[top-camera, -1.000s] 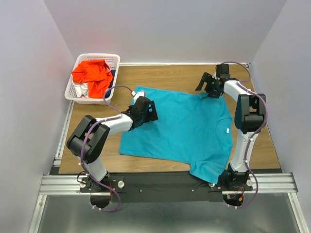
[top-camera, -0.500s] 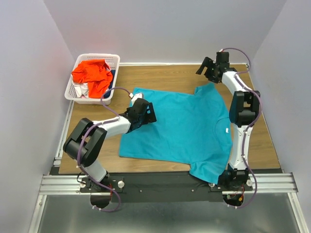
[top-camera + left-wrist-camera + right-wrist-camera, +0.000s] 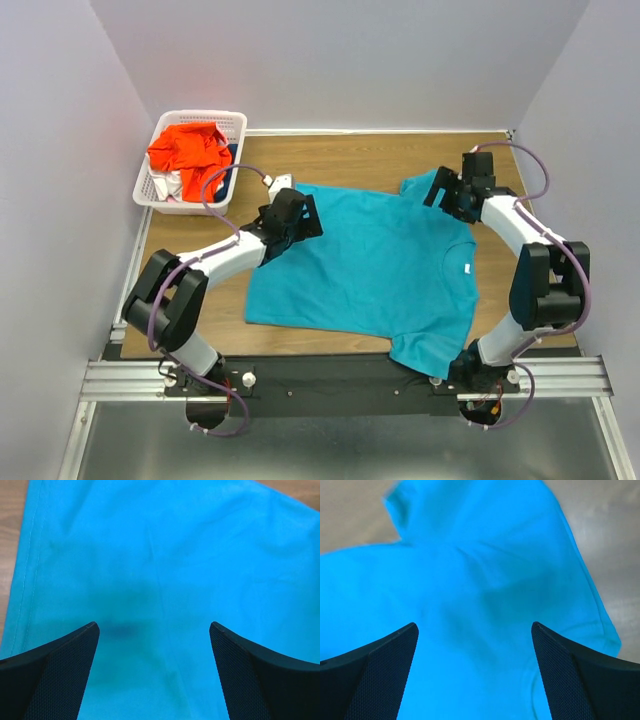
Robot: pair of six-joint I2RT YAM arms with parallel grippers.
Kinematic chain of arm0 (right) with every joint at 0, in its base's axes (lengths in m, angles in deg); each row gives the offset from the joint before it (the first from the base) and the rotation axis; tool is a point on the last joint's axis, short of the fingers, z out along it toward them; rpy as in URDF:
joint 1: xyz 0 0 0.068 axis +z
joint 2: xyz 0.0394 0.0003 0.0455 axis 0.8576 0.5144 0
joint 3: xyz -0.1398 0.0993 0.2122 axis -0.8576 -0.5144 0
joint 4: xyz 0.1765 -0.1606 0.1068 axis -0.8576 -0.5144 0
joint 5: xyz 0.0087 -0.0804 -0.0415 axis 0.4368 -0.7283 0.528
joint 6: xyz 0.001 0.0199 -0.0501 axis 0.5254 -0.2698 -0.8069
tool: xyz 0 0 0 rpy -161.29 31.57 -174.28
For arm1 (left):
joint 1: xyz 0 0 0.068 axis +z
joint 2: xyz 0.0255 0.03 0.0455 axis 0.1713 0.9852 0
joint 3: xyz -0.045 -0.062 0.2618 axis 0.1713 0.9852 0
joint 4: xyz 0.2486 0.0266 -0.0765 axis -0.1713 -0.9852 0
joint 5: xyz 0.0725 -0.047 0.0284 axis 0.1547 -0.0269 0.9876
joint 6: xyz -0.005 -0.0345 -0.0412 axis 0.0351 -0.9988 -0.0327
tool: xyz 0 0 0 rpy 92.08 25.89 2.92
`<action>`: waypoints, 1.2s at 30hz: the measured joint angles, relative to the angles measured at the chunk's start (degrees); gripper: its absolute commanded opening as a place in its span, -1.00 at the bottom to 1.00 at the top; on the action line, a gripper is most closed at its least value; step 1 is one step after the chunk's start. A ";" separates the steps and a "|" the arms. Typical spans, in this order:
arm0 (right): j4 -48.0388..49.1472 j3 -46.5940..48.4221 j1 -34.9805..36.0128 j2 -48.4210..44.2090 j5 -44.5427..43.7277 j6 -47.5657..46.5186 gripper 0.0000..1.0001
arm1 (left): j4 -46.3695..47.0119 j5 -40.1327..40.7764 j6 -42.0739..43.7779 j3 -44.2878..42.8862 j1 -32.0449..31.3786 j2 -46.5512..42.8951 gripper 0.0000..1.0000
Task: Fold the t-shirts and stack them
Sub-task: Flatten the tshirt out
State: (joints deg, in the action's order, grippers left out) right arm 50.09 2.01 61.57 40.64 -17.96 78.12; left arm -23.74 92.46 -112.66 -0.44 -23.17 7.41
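A large teal-blue t-shirt (image 3: 370,265) lies spread flat on the wooden table (image 3: 360,155), collar to the right, hem to the left. My left gripper (image 3: 306,215) hovers open over its far left part; in the left wrist view the open gripper (image 3: 153,626) shows only teal cloth (image 3: 165,555) between its fingers, with the hem (image 3: 25,580) at left. My right gripper (image 3: 447,190) is open above the far sleeve; in the right wrist view the gripper (image 3: 474,625) holds nothing and the sleeve (image 3: 485,555) lies below. An orange-red t-shirt (image 3: 190,150) sits crumpled in the basket.
The white lattice basket (image 3: 200,114) stands at the far left corner, with white cloth (image 3: 165,185) under the orange-red shirt. Grey walls close in the table on three sides. The shirt's near sleeve (image 3: 425,350) hangs over the front edge by the black rail (image 3: 330,375).
The right arm has swung from the far back of the table forward and to the right, now over the far sleeve. The left gripper has shifted slightly farther back. Both stayed open.
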 measured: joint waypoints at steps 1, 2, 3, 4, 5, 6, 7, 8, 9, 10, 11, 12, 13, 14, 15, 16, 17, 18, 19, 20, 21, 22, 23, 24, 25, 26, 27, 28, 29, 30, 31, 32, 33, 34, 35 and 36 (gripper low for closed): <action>-0.59 -1.57 0.00 -0.02 -0.50 -0.09 1.00 | -0.50 0.20 0.20 -1.22 0.09 0.61 0.97; -0.81 -2.86 0.00 0.13 -1.01 -0.48 1.00 | -0.83 0.42 0.44 -2.25 0.44 1.33 0.97; -1.22 -3.56 0.00 0.22 -1.29 -0.72 1.00 | -1.36 0.55 0.70 -3.52 0.68 2.21 0.97; -1.66 -4.17 0.00 0.44 -1.70 -1.07 1.00 | -1.73 0.66 0.90 -4.66 1.03 3.32 0.97; -1.81 -4.24 0.00 0.68 -1.99 -1.27 1.00 | -1.88 0.85 1.05 -5.42 1.49 4.37 0.97; -1.68 -4.22 0.00 1.29 -2.29 -1.51 1.00 | -2.21 0.96 1.16 -5.92 1.75 4.92 0.97; -1.64 -4.07 0.00 2.16 -2.51 -1.60 1.00 | -2.69 1.09 1.44 -6.82 2.43 6.27 0.97; -1.62 -3.96 0.00 2.89 -2.62 -1.60 1.00 | -3.26 1.09 1.79 -7.50 2.99 7.37 0.97; -1.75 -3.65 0.00 4.35 -2.78 -1.62 1.00 | -3.61 1.09 1.92 -7.96 3.48 8.04 0.97; -1.81 -3.26 0.00 5.51 -2.82 -1.60 1.00 | -4.17 1.07 2.21 -8.79 4.15 9.27 0.97; -1.77 -2.36 0.00 7.43 -2.99 -1.62 1.00 | -4.31 1.03 2.43 -9.22 4.55 10.10 0.97; -1.73 -2.08 0.00 8.20 -3.02 -1.60 1.00 | -4.81 0.92 2.67 -10.21 5.27 11.34 0.97; -1.79 -1.16 0.00 10.05 -3.17 -1.60 1.00 | -4.96 0.85 2.99 -11.32 5.97 12.94 0.97; -2.10 0.00 0.00 11.21 -3.61 -1.68 1.00 | -5.22 0.72 3.37 -12.22 6.43 14.21 0.97; -1.90 0.90 0.04 11.89 -3.65 -1.68 1.00 | -5.33 0.46 3.61 -12.92 6.84 15.19 0.97; -1.70 2.19 0.07 12.92 -3.78 -1.70 1.00 | -5.62 0.13 3.93 -13.86 7.39 16.46 0.97; -1.81 3.28 0.07 13.88 -3.82 -1.73 1.00 | -5.73 -0.17 4.22 -14.60 7.82 17.46 0.97; -1.73 4.35 0.07 14.73 -3.82 -1.68 1.00 | -5.95 -0.42 4.87 -15.41 8.22 18.58 0.97; -1.73 5.05 0.07 15.23 -3.80 -1.70 1.00 | -6.12 -0.48 5.01 -16.09 8.44 19.06 0.97; -1.79 6.16 0.07 16.11 -3.82 -1.68 1.00 | -6.56 -1.27 5.38 -17.53 8.90 20.06 0.97; -1.70 7.13 0.07 16.85 -3.82 -1.66 1.00 | -6.56 -1.66 5.92 -18.86 9.22 21.03 0.97; -1.60 8.17 0.07 17.64 -3.87 -1.57 1.00 | -6.82 -2.05 6.23 -20.48 9.49 22.21 0.97; -1.57 8.83 0.07 18.16 -3.93 -1.55 1.00 | -7.02 -2.47 6.58 -22.16 9.81 23.41 0.97; -1.57 9.77 0.07 18.86 -4.00 -1.49 1.00 | -7.39 -2.73 6.91 -23.74 10.10 24.46 0.97; -1.55 11.02 0.07 19.74 -4.04 -1.49 1.00 | -7.69 -2.86 7.23 -25.55 10.47 25.73 0.97; -1.55 12.13 0.07 20.63 -4.04 -1.46 1.00 | -7.93 -3.10 7.48 -27.04 10.78 26.82 0.97; -1.53 13.14 0.07 21.29 -4.07 -1.46 1.00 | -8.31 -3.34 7.65 -28.39 11.06 27.61 0.97; -1.51 13.90 0.07 21.86 -4.04 -1.42 1.00 | -8.85 -3.52 8.04 -29.99 11.45 28.72 0.97; -1.49 15.34 0.07 22.91 -4.07 -1.42 1.00 | -9.31 -3.69 8.37 -31.63 11.82 29.77 0.97; -1.42 16.72 0.07 23.89 -4.04 -1.42 1.00 | -9.53 -3.80 8.50 -33.03 12.22 30.64 0.97; -1.55 18.45 0.07 25.07 -4.04 -1.42 1.00 | -10.21 -4.00 8.52 -34.32 12.57 31.39 0.97; -1.44 20.39 0.07 26.45 -3.96 -1.42 1.00 | -10.95 -4.31 8.52 -35.52 12.98 32.04 0.97; -1.36 22.67 0.07 28.11 -3.91 -1.51 1.00 | -11.74 -4.63 8.55 -36.76 13.29 32.68 0.97; -1.27 23.71 0.07 28.87 -3.89 -1.51 1.00 | -12.24 -4.87 8.63 -37.55 13.55 33.11 0.97; -1.11 26.82 0.07 30.88 -3.50 -1.49 1.00 | -12.52 -4.98 8.68 -38.12 13.62 33.46 0.97; -0.94 28.33 0.07 31.98 -3.34 -1.51 1.00 | -12.96 -5.18 8.70 -38.62 13.81 33.70 0.97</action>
State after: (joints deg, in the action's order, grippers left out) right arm 49.15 30.33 61.63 72.62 -21.30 76.61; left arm -36.71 87.28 -103.96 -39.06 -9.36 41.11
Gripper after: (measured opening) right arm 0.997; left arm 0.983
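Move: Below and ahead of the left hand is the t-shirt's left shoulder area: some 6 cm ahead, 4 cm left and 5 cm down. The shirt's far-left corner lies about 12 cm ahead and 5 cm left, and the laundry basket roughly 19 cm ahead and 34 cm left. The right hand has the shirt's right shoulder area almost straight beneath it, about 8 cm down; from this hand a loose flap lies some 6 cm ahead and 1 cm left, and the white label about 21 cm back and 11 cm right. Landing with open fingers on the two shoulder areas, both hands press the t-shirt and push it forward along the table. The left goes forward and down with a slight shift left, then sweeps about 9 cm forward; the right first sinks some 8 cm while easing back, tilting its fingers down, then sweeps forward about 13 cm, tilting back up and still travelling. ##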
